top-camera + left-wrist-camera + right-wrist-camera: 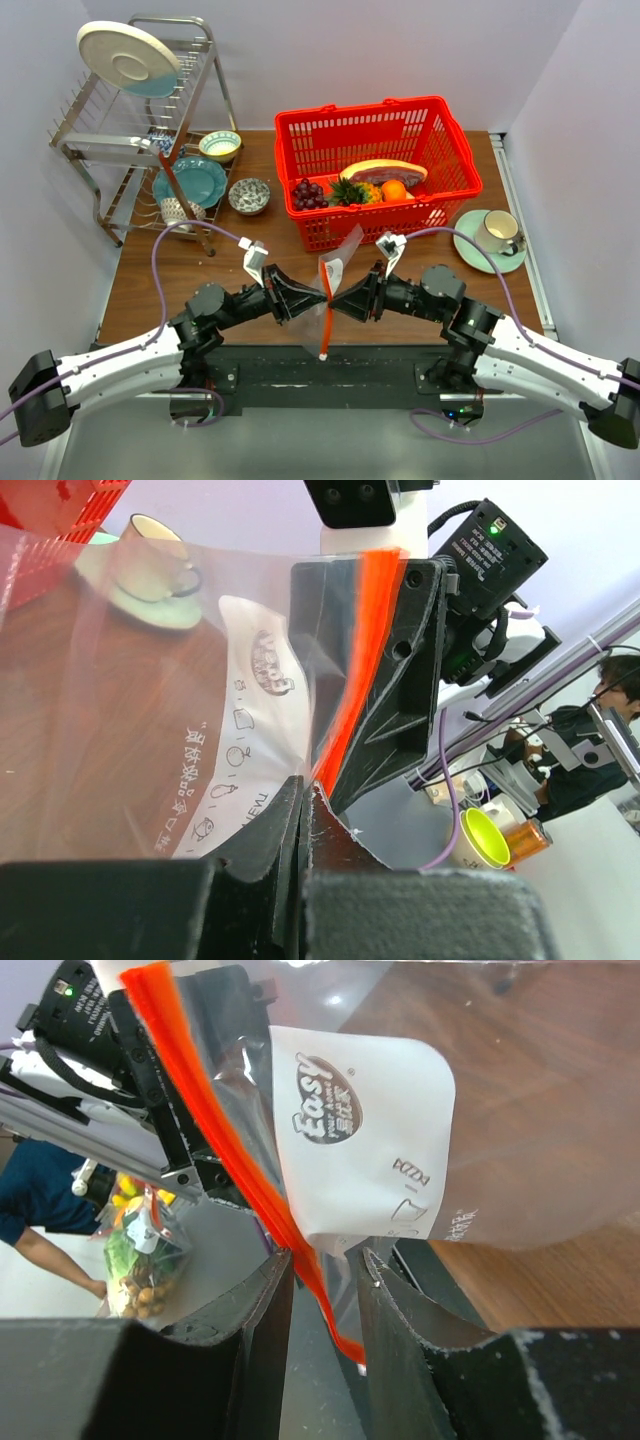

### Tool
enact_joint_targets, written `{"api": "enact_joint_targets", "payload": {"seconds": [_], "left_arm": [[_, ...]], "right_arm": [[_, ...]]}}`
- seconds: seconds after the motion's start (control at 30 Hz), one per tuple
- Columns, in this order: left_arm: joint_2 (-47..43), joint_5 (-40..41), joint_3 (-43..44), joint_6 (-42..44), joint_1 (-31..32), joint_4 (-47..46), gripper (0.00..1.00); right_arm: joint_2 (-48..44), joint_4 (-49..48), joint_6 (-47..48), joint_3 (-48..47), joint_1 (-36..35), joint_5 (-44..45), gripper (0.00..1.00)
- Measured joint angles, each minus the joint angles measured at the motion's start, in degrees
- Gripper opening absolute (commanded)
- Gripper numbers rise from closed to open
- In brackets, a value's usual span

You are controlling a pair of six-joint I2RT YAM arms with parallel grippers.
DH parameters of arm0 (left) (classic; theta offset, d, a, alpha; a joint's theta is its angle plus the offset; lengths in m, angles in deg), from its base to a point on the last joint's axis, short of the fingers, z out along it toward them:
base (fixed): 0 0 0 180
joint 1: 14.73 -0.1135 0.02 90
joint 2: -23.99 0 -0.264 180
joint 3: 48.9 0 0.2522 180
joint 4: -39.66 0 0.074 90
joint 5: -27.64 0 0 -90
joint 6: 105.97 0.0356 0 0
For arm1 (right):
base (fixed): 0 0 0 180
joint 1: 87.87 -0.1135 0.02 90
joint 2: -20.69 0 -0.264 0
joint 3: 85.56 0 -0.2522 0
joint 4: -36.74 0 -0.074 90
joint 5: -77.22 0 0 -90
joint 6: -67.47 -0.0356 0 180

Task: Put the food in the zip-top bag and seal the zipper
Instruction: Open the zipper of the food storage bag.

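Observation:
The clear zip-top bag [343, 258] hangs above the table's near edge between both grippers, its red-orange zipper [326, 312] running down. My left gripper [321, 294] is shut on the bag's zipper edge [365, 650]. From the other side my right gripper [339, 297] stands open, its jaws apart around the zipper [215, 1130], which runs between them below the white label [370, 1150]. The food lies in the red basket [300, 130]: grapes [307, 193] and a pineapple [352, 192]. The bag looks empty.
The basket also holds a watermelon slice [383, 171] and an orange [394, 189]. A dish rack [140, 110] with a plate stands at the back left, with bowls [249, 196] and a teal plate [190, 182] beside it. A cup on a saucer [492, 236] sits at the right.

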Motion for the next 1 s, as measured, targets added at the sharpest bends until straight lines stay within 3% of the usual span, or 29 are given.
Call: {"api": "enact_joint_targets", "payload": {"seconds": [0.3,0.43,0.57,0.83,1.0], "left_arm": [[2.75,-0.04,0.00,-0.52,0.00,-2.97,0.00],[3.04,-0.26,0.00,-0.57,0.00,-3.74,0.00],[2.89,-0.46,0.00,-0.61,0.00,-3.89,0.00],[2.32,0.28,0.00,-0.22,0.00,-1.92,0.00],[0.39,2.67,2.91,2.16,0.02,7.63,0.00]], "right_arm": [[2.32,-0.17,-0.15,0.00,-0.02,-0.46,0.32],[2.21,-0.15,-0.13,0.00,-0.02,-0.42,0.22],[2.12,-0.11,0.02,0.00,-0.04,0.04,0.00],[1.27,1.70,0.15,0.00,-0.17,1.29,0.00],[-2.10,8.57,0.92,-0.68,-0.15,7.34,0.00]]}}
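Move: The right hand's partly open fingers are right at the zipper of the food storage bag, its orange strip only about 1 cm to their left and roughly level. The bag's white label lies some 5 cm ahead; the red basket sits about 24 cm ahead, 10 cm right and 12 cm below. The left hand already pinches the bag's mouth from the other side, with the zipper about 1 cm to its right, also level. Down about 1 cm and slightly left, the right hand settles at the bag's mouth, then its fingers shut fully and pinch the right-hand lip beside the zipper. It then pulls that lip away from the left hand, about 2 cm right, with a little forward and down, turning slightly clockwise. The left hand keeps its shut pinch on the opposite lip, sinking and easing forward about 1 cm late on. ##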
